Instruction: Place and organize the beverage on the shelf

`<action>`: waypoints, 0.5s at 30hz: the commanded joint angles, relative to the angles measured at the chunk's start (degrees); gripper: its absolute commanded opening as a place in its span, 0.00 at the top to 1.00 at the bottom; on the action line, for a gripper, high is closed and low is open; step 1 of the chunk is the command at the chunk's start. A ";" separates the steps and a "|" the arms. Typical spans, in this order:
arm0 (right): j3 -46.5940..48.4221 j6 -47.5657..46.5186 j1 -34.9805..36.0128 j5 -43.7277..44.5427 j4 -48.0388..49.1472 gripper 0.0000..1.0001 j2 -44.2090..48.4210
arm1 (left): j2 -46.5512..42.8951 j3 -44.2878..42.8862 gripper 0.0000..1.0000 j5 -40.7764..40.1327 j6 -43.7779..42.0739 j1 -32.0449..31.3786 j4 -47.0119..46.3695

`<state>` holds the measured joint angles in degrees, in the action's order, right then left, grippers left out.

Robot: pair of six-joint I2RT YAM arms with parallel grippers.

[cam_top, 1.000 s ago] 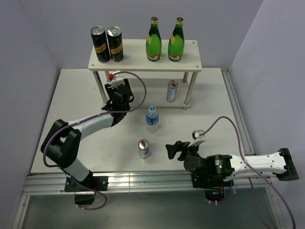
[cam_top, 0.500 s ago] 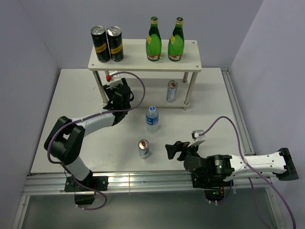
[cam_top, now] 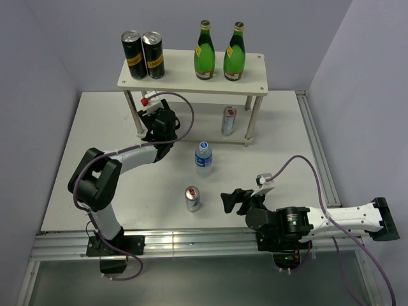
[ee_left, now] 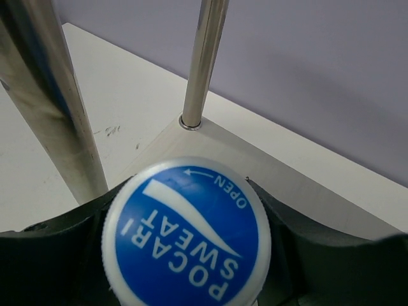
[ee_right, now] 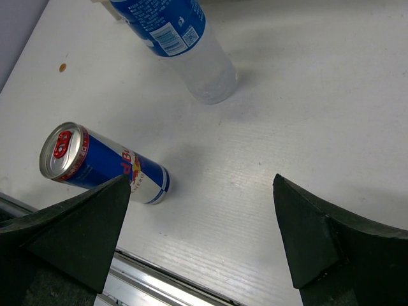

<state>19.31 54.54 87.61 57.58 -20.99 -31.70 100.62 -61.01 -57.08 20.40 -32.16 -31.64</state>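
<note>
The white shelf [cam_top: 191,69] bears two green bottles [cam_top: 204,53] [cam_top: 234,53] on its top board. One silver can [cam_top: 229,121] stands on the lower board. My left gripper [cam_top: 159,122] is at the shelf's left end, low beside the front leg, shut on a water bottle whose blue cap [ee_left: 186,231] fills the left wrist view. A second water bottle [cam_top: 203,157] and a second silver can [cam_top: 192,199] stand on the table; both show in the right wrist view [ee_right: 182,38] [ee_right: 102,164]. My right gripper [cam_top: 232,200] is open and empty, just right of that can.
Two taller black cans with gold bands [cam_top: 143,55] stand on the top board's left end. Thin shelf legs [ee_left: 205,64] [ee_left: 54,102] rise close ahead of the left gripper, above the lower board [ee_left: 268,172]. The table's metal front rail [ee_right: 166,287] runs below the right gripper.
My left gripper has moved a little farther in under the shelf's left end with the bottle, and its elbow has swung right. The shelf has shifted slightly left. The right arm has not moved.
</note>
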 commanded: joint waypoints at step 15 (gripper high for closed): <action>0.29 -0.23 0.45 1.92 1.74 0.00 -0.55 | 1.77 -2.18 0.09 0.74 -3.00 1.22 -11.34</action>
<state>19.31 54.35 87.61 57.58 -20.82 -31.79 102.74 -61.08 -57.71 19.70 -31.73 -38.41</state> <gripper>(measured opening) 0.998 0.905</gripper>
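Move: The left hand still holds the Pocari bottle between its pads near the shoulder, over the left end of the lower shelf board; the bottle's middle is about 5 cm below and 2 cm ahead, 1 cm left. The front left post stands level with the hand, roughly 7 cm left, the rear left post 7 cm left and 16 cm ahead. The other bottle is some 18 cm back, 20 cm right. From the idle right hand, the held bottle is about 33 cm ahead, 27 cm left, level in height. The left fingers let go of the Pocari bottle, opening from about two thirds to nearly full, so that the finger on the post's side comes clear of it; whether the other finger still touches can't be seen. As they open, the hand creeps about 1 cm forward, deeper under the top board, rising slightly while the fingertips tip up some 5 degrees. ##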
